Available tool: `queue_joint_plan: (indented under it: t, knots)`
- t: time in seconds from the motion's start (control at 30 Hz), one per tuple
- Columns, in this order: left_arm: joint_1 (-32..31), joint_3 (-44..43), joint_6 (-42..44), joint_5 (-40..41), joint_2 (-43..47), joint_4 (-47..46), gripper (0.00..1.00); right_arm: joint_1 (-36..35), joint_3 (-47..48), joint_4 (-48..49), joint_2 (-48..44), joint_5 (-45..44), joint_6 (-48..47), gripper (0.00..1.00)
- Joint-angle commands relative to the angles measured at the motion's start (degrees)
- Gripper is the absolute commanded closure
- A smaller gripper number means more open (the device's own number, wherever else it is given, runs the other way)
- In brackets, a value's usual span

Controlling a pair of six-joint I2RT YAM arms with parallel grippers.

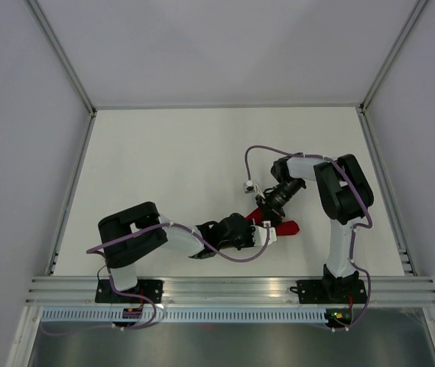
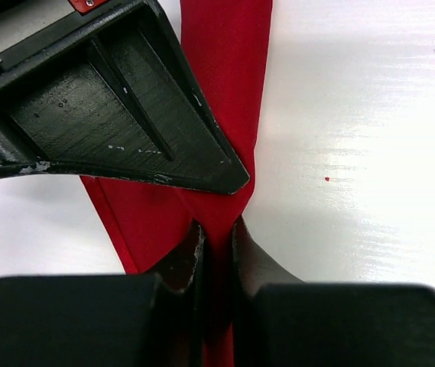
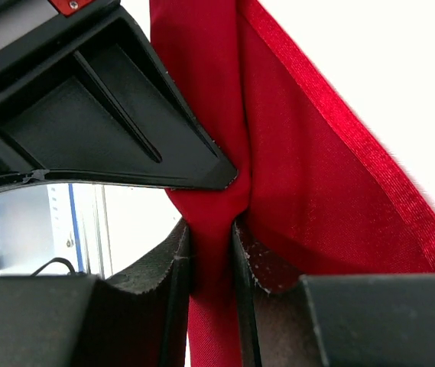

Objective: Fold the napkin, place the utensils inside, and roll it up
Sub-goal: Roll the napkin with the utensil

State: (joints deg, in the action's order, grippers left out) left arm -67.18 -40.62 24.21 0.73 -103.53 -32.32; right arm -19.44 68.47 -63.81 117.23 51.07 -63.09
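The red napkin [image 1: 285, 227] is bunched into a narrow strip near the table's front right, held between both grippers. In the left wrist view the napkin [image 2: 225, 76] runs as a folded band across the white table and passes between the jaws of my left gripper [image 2: 219, 237], which is shut on it. In the right wrist view a gathered fold of the napkin [image 3: 316, 191] is pinched by my right gripper [image 3: 213, 229], also shut on it. From above, the left gripper [image 1: 265, 234] and right gripper [image 1: 267, 212] sit close together. The utensils are out of view.
An aluminium rail [image 1: 232, 289] runs along the near edge, where both arm bases are bolted. Metal frame posts [image 1: 72, 199] border the white table on the left and right. A purple cable [image 1: 259, 149] loops above the right arm.
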Motion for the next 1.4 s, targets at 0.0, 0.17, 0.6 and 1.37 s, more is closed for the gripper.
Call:
queue_joint_plan:
  t: [0.0, 0.17, 0.6, 1.37]
  knots:
    - [0.38, 0.02, -4.16, -0.38, -2.91, 4.27, 0.95, -0.25, -1.05, 6.84, 1.43, -6.68, -3.01, 0.75]
    - [1.26, 1.07, -9.61, -6.6, -1.68, 5.07, 0.98, -0.24, -6.05, 15.36, -5.84, -7.91, 2.79, 0.5]
    - [5.74, -1.21, -18.13, -16.72, -2.38, 9.46, 0.98, 2.21, -16.78, 41.03, -27.57, -15.28, 22.39, 0.02]
    - [21.38, -16.23, -29.56, -46.07, -14.94, 27.91, 0.98, 4.5, -34.36, 38.67, -52.19, -10.11, 10.18, 0.02]
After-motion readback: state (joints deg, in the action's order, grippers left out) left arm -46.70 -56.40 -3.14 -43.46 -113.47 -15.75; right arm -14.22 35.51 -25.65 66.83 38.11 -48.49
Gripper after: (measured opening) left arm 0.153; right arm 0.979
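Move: Both hands already pinch the rolled napkin, some 4 cm apart. Its middle lies about 1 cm to the left of the left hand, level with it, and about 5 cm to the right hand's left. The roll's free right end is roughly 6 cm to the right hand's right and 1 cm nearer the base; the unrolled flap lies some 3 cm ahead and 6 cm left of the right hand, about 1 cm lower. Keep the left fingers shut on the roll and twist that wrist some 50 degrees so the roll's top turns forward, letting the hand creep forward slightly. Meanwhile open the right gripper wide to free the roll, swing it forward about 9 cm and up, slightly right, cocking the wrist back nearly 50 degrees, then return it backward and a little down over the roll's right end, fingers still open. ##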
